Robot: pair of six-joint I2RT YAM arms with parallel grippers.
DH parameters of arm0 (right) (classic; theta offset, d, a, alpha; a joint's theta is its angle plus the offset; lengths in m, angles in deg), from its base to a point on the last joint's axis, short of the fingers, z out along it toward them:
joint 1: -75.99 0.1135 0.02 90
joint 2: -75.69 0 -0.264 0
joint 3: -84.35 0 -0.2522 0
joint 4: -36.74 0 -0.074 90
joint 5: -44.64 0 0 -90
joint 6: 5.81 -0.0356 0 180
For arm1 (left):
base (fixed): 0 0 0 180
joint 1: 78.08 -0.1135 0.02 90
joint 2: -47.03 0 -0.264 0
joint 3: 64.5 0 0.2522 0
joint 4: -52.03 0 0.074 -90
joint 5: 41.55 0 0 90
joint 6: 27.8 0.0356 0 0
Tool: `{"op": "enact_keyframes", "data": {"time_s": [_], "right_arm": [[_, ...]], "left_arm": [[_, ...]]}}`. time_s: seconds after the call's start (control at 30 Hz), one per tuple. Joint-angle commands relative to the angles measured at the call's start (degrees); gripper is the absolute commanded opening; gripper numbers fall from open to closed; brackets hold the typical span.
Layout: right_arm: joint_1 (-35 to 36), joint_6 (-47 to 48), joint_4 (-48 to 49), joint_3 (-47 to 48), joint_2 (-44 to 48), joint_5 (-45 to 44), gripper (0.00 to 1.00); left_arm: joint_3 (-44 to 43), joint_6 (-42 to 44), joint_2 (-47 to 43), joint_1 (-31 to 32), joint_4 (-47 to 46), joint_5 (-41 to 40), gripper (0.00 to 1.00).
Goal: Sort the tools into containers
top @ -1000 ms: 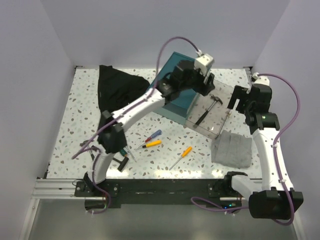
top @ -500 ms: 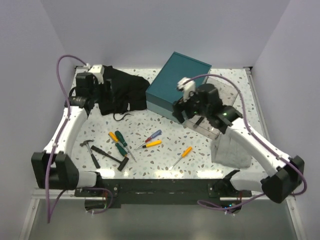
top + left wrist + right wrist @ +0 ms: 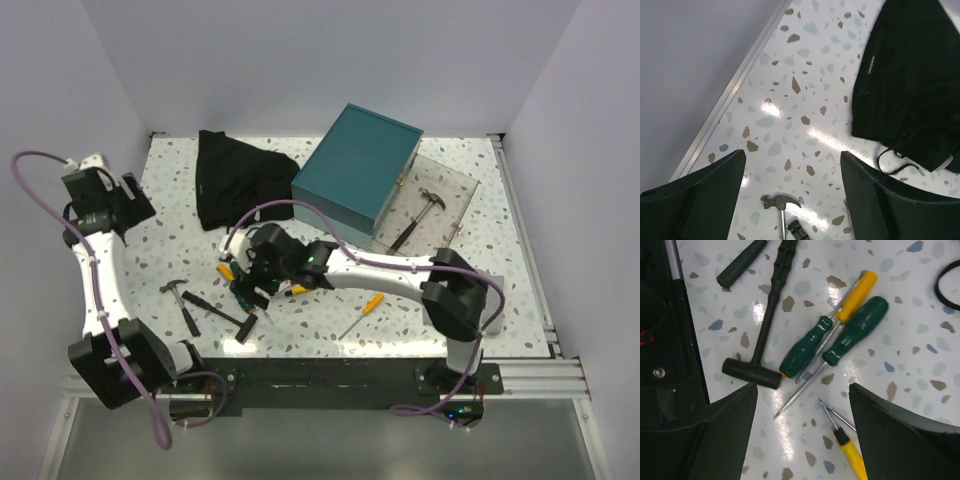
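Note:
Both grippers are open and hold nothing. My right gripper [image 3: 252, 288] [image 3: 802, 435] hovers over a cluster of tools. The cluster holds two green-handled screwdrivers [image 3: 810, 347], an orange-handled one [image 3: 856, 290], a yellow-handled one [image 3: 852, 455] and a black mallet [image 3: 752, 372]. My left gripper [image 3: 125, 203] [image 3: 792, 195] hangs at the far left above a claw hammer [image 3: 781, 202] [image 3: 175, 288]. An orange screwdriver [image 3: 366, 310] lies alone. The teal case [image 3: 358, 170], the clear box [image 3: 440, 190] holding a small hammer [image 3: 420, 212], and the black bag [image 3: 235, 180] [image 3: 910, 85] stand at the back.
A metal rail [image 3: 730, 95] borders the table's left edge beside the wall. The right arm's long link [image 3: 380, 268] stretches across the middle, just in front of the teal case. A second black-handled tool [image 3: 740, 265] lies by the mallet's handle.
The left arm has swung away from the teal case to the far left edge. The right arm has come down from the clear box to the tool cluster. The grey cloth is now partly hidden by the right arm.

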Motion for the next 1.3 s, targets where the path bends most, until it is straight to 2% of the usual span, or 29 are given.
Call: {"op": "enact_keyframes", "data": {"time_s": [0.0,0.17,0.47,0.77,0.87,0.9,1.0,1.03,1.1,1.13,1.27], "right_arm": [[3.45,-5.95,5.08,7.29,-6.02,-6.3,0.76],[6.7,-6.92,5.96,10.46,-10.77,-8.59,0.76],[7.85,-9.2,3.32,16.35,-19.38,-10.97,0.76],[9.08,-8.16,2.27,16.1,-23.6,-14.38,0.64],[9.34,-6.75,2.44,16.36,-23.7,-15.1,0.41],[9.34,-6.74,2.27,16.36,-23.44,-14.84,0.24],[9.25,-4.46,1.21,16.62,-20.54,-14.04,0.03],[9.17,-4.11,0.43,16.8,-19.4,-14.3,0.0],[8.64,-4.02,-1.59,18.28,-15.2,-14.22,0.0],[7.16,-5.24,-4.47,19.42,-13.52,-11.61,0.0],[0.3,-11.83,-5.82,21.89,-4.38,-2.81,0.0]], "left_arm": [[-2.2,-1.74,-6.43,-1.99,-0.21,0.53,0.81],[2.01,-1.3,-12.85,-2.08,-1.61,2.21,0.81],[3.25,-0.77,-14.53,-1.91,-0.38,3.35,0.8],[2.99,-0.68,-14.01,-2.08,-0.3,3.53,0.8],[2.73,-0.68,-13.39,-1.99,-0.3,4.05,0.8],[2.55,-0.77,-13.13,-1.99,-0.3,4.4,0.8],[1.76,-1.03,-11.9,-1.91,-0.38,5.46,0.8],[1.5,-1.21,-11.46,-1.99,-0.56,6.07,0.8],[0.79,-1.3,-10.32,-1.99,-1.52,6.95,0.79],[0.44,-1.38,-9.79,-1.91,-1.79,7.83,0.79],[-0.18,-1.82,-7.77,-1.82,-5.38,11.52,0.77]]}}
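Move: The black mallet's middle lies about 9 cm to the right hand's left, 2 cm nearer the base and some 11 cm below it. At about that depth, the large green screwdriver is 2 cm ahead and 2 cm left of the hand; the small green one is 3 cm ahead and 5 cm left. The small hammer is 17 cm left and 1 cm back. From the left hand, the mallet is about 15 cm back, 20 cm right and 19 cm below. Down and to its left, the right hand goes in open, sinking about 10 cm and drifting slightly back past the green screwdrivers, then shuts on the mallet's thin shaft between ribbed grip and head. Keeping that pinch, it rises some 2 cm and eases right. The empty left hand rises and draws back, then sinks partway, still open. ##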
